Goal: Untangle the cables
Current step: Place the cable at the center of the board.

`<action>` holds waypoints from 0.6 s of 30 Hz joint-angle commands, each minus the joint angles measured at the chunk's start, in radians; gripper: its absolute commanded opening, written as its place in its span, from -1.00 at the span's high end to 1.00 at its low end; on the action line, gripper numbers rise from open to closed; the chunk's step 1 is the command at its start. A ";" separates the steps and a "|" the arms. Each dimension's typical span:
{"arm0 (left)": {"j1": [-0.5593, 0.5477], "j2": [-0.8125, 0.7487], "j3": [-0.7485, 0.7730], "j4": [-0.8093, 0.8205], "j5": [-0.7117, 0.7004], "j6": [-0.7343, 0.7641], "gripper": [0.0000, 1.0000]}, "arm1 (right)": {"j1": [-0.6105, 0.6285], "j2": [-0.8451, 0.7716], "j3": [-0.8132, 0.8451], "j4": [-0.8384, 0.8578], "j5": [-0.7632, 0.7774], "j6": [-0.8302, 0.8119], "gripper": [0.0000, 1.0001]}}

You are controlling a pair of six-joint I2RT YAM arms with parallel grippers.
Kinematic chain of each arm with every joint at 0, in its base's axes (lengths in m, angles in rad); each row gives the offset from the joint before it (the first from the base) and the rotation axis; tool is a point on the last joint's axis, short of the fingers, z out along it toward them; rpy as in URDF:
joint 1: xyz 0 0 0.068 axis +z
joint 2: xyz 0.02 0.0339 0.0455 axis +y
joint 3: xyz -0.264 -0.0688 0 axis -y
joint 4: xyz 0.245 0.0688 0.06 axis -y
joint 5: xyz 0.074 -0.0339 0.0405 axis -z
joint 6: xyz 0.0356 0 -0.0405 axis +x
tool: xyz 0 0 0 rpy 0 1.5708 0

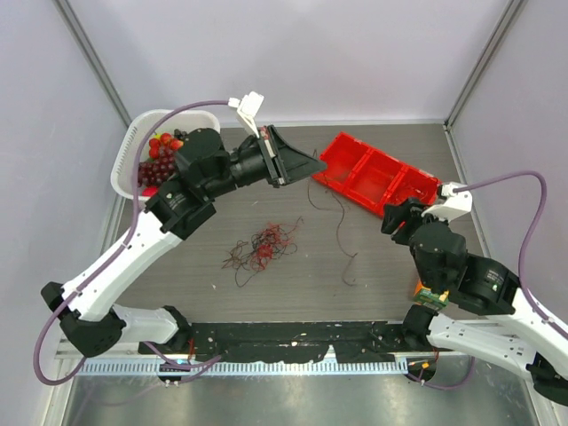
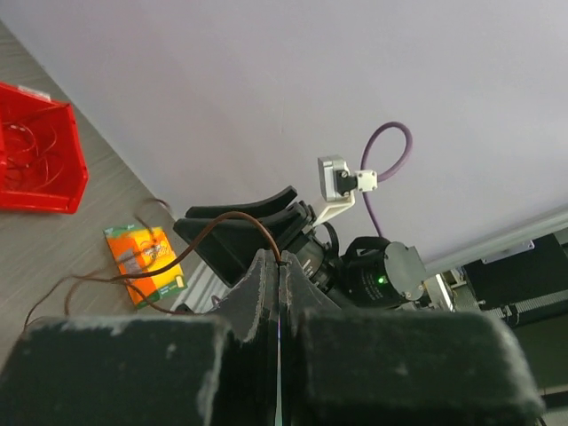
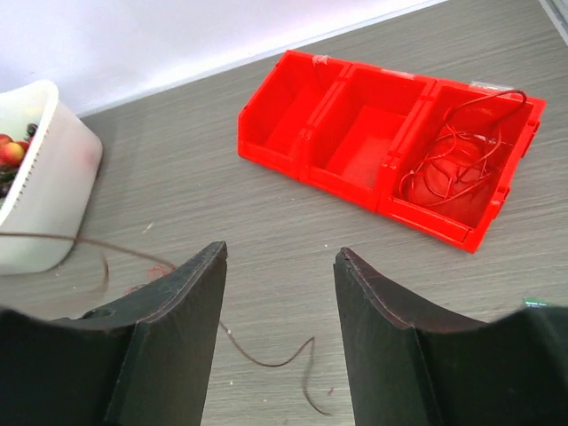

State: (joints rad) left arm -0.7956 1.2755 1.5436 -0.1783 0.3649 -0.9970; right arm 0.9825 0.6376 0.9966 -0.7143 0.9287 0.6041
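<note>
The cables [image 1: 263, 246] lie as a small tangle of thin red and dark wires mid-table. My left gripper [image 1: 308, 167] is raised past the tangle, near the red bin, and shut on one brown wire [image 1: 341, 232] that hangs down to the table. In the left wrist view the jaws [image 2: 280, 257] are pressed together on that brown wire [image 2: 235, 214]. My right gripper [image 1: 392, 218] stands open by the bin's near side. Its fingers [image 3: 280, 257] hold nothing, and the brown wire's loose end [image 3: 266, 359] lies on the table beneath them.
A red three-compartment bin [image 1: 377, 173] lies at the back right, with red wires [image 3: 453, 160] in its right compartment. A white basket of fruit [image 1: 133, 151] stands at the back left. An orange-green card [image 2: 146, 262] lies near the right arm's base.
</note>
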 commanded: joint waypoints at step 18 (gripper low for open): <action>-0.178 0.478 -0.338 0.230 -0.038 -0.014 0.83 | 0.004 0.053 -0.018 -0.264 0.056 0.243 -0.22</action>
State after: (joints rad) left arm -0.9573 1.7439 1.1835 -0.0322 0.3080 -1.0183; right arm 0.9844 0.6651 0.9947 -0.9283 0.9607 0.7372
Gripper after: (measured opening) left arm 0.035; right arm 0.595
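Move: The dark red cable pinched in the left hand is bound for the middle of the board, about 10 cm to that hand's right, roughly straight ahead 0 and some 46 cm below. At about that same depth, the tangle lies 12 cm to this hand's left and 3 cm ahead, the red bin 22 cm ahead and 19 cm right, and the orange box 6 cm back and 28 cm right. From the right hand, the middle spot is about 7 cm left, level front to back, 29 cm below. The cable hanging from the left hand's closed fingertips is lowered fast, about 34 cm, towards the middle of the board, and carried some 10 cm to the right, while the wrist turns about 40 degrees so the fingers, level at first, tip downwards. The fingers keep their pinch. The empty right hand, still open, sinks roughly 4 cm. ##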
